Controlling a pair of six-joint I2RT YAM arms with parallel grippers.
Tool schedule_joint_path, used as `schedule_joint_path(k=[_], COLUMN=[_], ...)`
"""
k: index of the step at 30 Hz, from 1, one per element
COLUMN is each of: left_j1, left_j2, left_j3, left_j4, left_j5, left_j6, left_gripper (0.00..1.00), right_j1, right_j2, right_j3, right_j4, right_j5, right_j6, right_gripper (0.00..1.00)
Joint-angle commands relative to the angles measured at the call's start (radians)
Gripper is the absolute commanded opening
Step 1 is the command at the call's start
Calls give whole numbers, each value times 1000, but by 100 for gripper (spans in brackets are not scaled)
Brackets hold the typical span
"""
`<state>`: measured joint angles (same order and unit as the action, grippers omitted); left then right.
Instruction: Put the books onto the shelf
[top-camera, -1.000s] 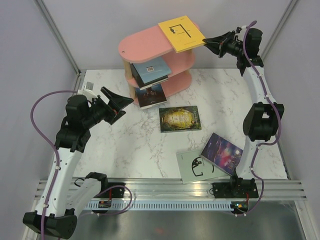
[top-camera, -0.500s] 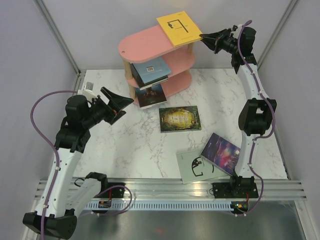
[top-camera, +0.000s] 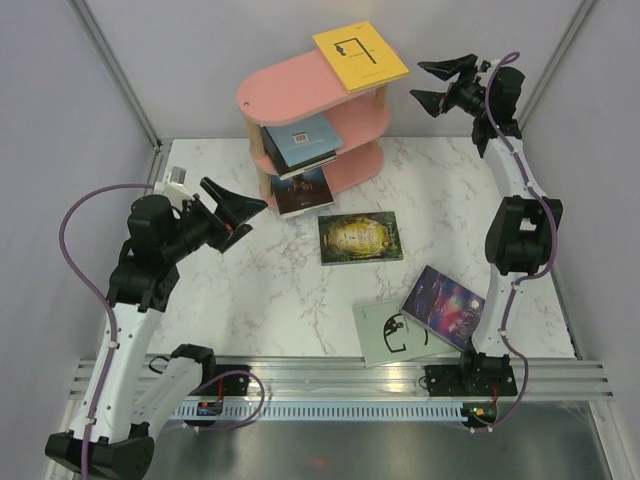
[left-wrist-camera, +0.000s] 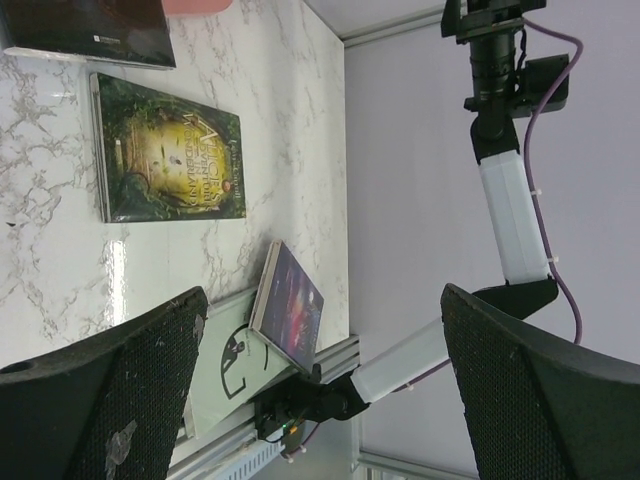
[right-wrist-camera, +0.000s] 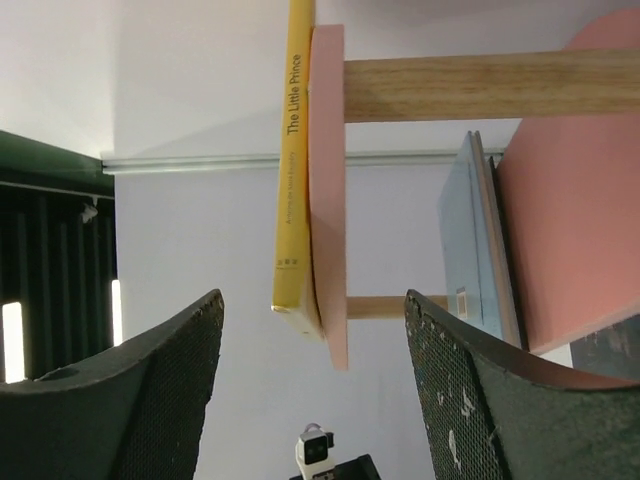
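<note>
The yellow book (top-camera: 360, 57) lies flat on the top board of the pink shelf (top-camera: 285, 92), overhanging its right end. My right gripper (top-camera: 420, 82) hangs open just right of it, touching nothing. In the right wrist view the yellow book (right-wrist-camera: 293, 170) rests against the top board (right-wrist-camera: 328, 180), and my right gripper (right-wrist-camera: 314, 300) is apart from both. A blue book (top-camera: 303, 140) sits on the middle tier and a dark one (top-camera: 303, 192) on the bottom tier. My left gripper (top-camera: 250, 218) is open and empty above the table's left side.
On the marble table lie a green-gold book (top-camera: 359, 237), a purple galaxy book (top-camera: 446, 305) and a pale grey-green book (top-camera: 390, 333) under it near the front rail (top-camera: 330, 372). The left wrist view shows the green-gold book (left-wrist-camera: 170, 165) and galaxy book (left-wrist-camera: 290, 310).
My right gripper has opened, stopped pushing the yellow book and drawn back slightly to the right. The book now rests on the top board. The left arm barely shifted.
</note>
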<state>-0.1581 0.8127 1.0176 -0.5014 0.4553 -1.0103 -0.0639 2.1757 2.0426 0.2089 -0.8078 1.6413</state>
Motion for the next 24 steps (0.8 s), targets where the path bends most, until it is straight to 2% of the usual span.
schedule_joint_path(k=[1, 5, 9, 10, 11, 17, 18, 24], left_j1=[3, 3, 3, 3, 3, 3, 3, 3], left_j2=[-18, -23, -38, -37, -40, -76, -81, -95], left_j3=[-2, -14, -42, -51, -54, -106, -112, -123], left_j4=[-8, -19, -22, -25, -25, -45, -49, -75], left_j5=[17, 19, 17, 22, 23, 34, 42, 49], left_j6=[6, 4, -7, -10, -10, -28, -33, -24], left_gripper=[100, 100, 100, 100, 100, 100, 100, 100], right_j1=[-48, -109, -120, -120, -120, -88, -83, -31], right_j2=[-127, -232, -292, -297, -300, -294, -286, -205], right_j3=[-135, -310, -421, -441, -475, -752, -809, -884], right_j4=[171, 140, -242, -361, -384, -396, -398, -422], right_j5=[-20, -36, 15, 30, 50, 96, 105, 169], right_j6=[49, -33, -344, -392, -441, -580, -618, -719], right_gripper=[78, 79, 79, 75, 71, 45, 37, 25])
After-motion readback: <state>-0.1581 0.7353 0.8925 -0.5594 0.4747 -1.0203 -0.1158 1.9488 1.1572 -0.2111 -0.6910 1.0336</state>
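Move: The Alice book lies flat on the table, about 19 cm back and 12 cm left of my right hand, some 36 cm below it. Roughly level with that hand, the yellow book on the shelf top is 7 cm ahead and 14 cm left; on the table, the purple book is about 40 cm back, 10 cm right. From my left hand, the Alice book is about 16 cm ahead, 22 cm right and 32 cm below. I leave the yellow book and sweep my right hand down about 30 cm and back some 17 cm towards the Alice book's right edge, first swinging 7 cm right to clear the shelf, then partly back left. On the way I tip the fingers down some 40 degrees and draw them from wide to about a quarter open. My empty, open left hand sinks about 5 cm, easing slightly back. ##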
